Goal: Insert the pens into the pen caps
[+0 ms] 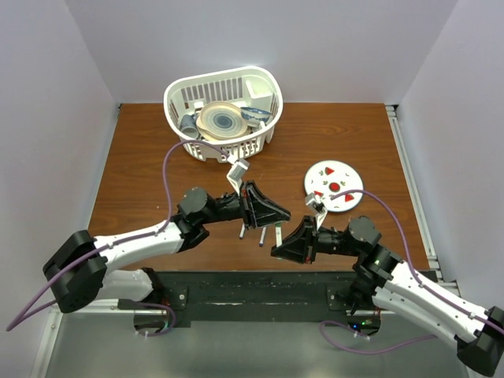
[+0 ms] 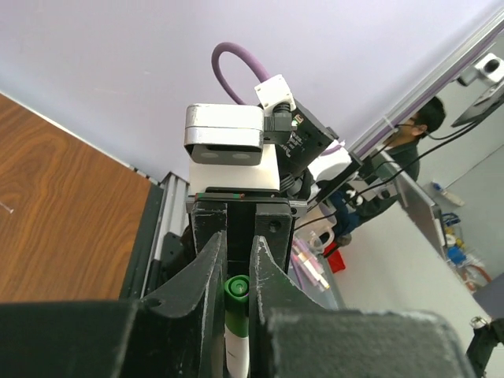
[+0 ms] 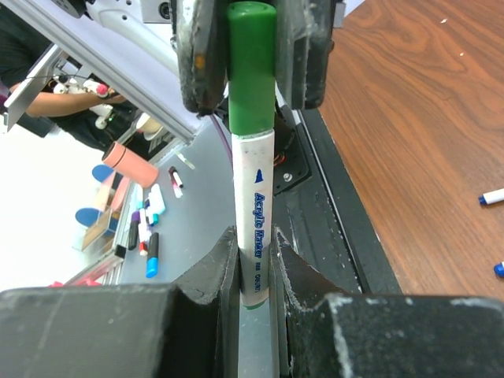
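Observation:
A white-barrelled pen (image 3: 256, 213) with a green pen cap (image 3: 252, 71) on its far end spans the gap between my two grippers, above the table's front edge. My right gripper (image 3: 254, 236) is shut on the barrel's lower part. My left gripper (image 2: 237, 252) is closed round the green cap (image 2: 236, 290), its jaws against the cap's sides. From the top view the left gripper (image 1: 283, 214) and right gripper (image 1: 277, 248) meet tip to tip, with the held pen (image 1: 278, 233) between them. Two more pens (image 1: 241, 231) (image 1: 262, 236) lie on the table close by.
A white basket (image 1: 236, 148) holding dishes stands at the back of the wooden table. A white plate (image 1: 346, 177) with red pieces sits to the right of centre. The table's black front edge (image 3: 339, 205) runs just under the grippers.

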You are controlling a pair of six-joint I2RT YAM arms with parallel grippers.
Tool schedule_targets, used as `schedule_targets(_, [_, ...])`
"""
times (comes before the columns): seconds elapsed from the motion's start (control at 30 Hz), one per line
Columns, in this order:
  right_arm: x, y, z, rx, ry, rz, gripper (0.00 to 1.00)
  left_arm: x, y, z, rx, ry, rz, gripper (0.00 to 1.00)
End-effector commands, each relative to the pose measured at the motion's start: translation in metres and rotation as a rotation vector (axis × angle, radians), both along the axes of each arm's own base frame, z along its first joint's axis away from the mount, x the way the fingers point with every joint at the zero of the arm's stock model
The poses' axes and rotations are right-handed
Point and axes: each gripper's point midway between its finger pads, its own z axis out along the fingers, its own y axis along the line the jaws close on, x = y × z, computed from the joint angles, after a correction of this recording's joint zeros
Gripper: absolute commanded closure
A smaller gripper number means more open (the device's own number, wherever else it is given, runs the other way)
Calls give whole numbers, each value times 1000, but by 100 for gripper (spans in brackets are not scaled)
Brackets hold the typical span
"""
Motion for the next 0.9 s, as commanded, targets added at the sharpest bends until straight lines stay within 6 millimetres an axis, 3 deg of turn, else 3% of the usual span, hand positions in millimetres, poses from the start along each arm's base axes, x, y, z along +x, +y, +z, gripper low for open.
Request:
schedule_targets(0.0, [23,-2,37,68,-83,-127,100,-26,10,1,-84,43,-114,100])
schedule_targets(0.2, [54,0,67,72,-123,-264,100,-37,14,-43,-12,123,-91,100])
schedule_targets(0.3, [66,5,91,106,-151,-298,100,-42,15,-62,31,133,-86,100])
schedule_targets(0.37, [77,9,87,62,-141,-325,100,-46,15,-75,65,138,-82,100])
schedule_targets(0.43, [87,8,97,68,-151,-375,100,-46,16,-88,102,131,-60,100])
schedule_targets(0.63, [94,13,126,87,-213,-375,100,-64,30,-98,93,81,-104,100])
schedule_targets(0.87, [98,18,152,130,-229,-367,100,-95,34,-89,23,101,-212,100])
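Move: Both hands are already on the same pen: the green cap sits between the left fingers, about 1 cm below the hand point, and lies roughly 5 cm ahead of and 6 cm above the right hand, which grips the pen's lower end. Two blue-ended pens lie on the table about 10 cm ahead of the left hand and some 27 cm below it, the first 5 cm to its left, the second 12 cm to its left. With the left fingers keeping their pinch on the green cap and the right fingers still clamped on the lower end of the pen, both hands carry it together to the left, forward and down: the left hand goes some 5 cm left, about 2 cm forward and 2 to 3 cm down, while the right goes only 2 to 3 cm forward and 2 cm left, sinking a little before easing partly back up. As they go, the left hand swings counter-clockwise and rolls its left side down, some 20 degrees in all, and the right hand rolls its left side down about 15 degrees, so that the capped end is led over to the left. ##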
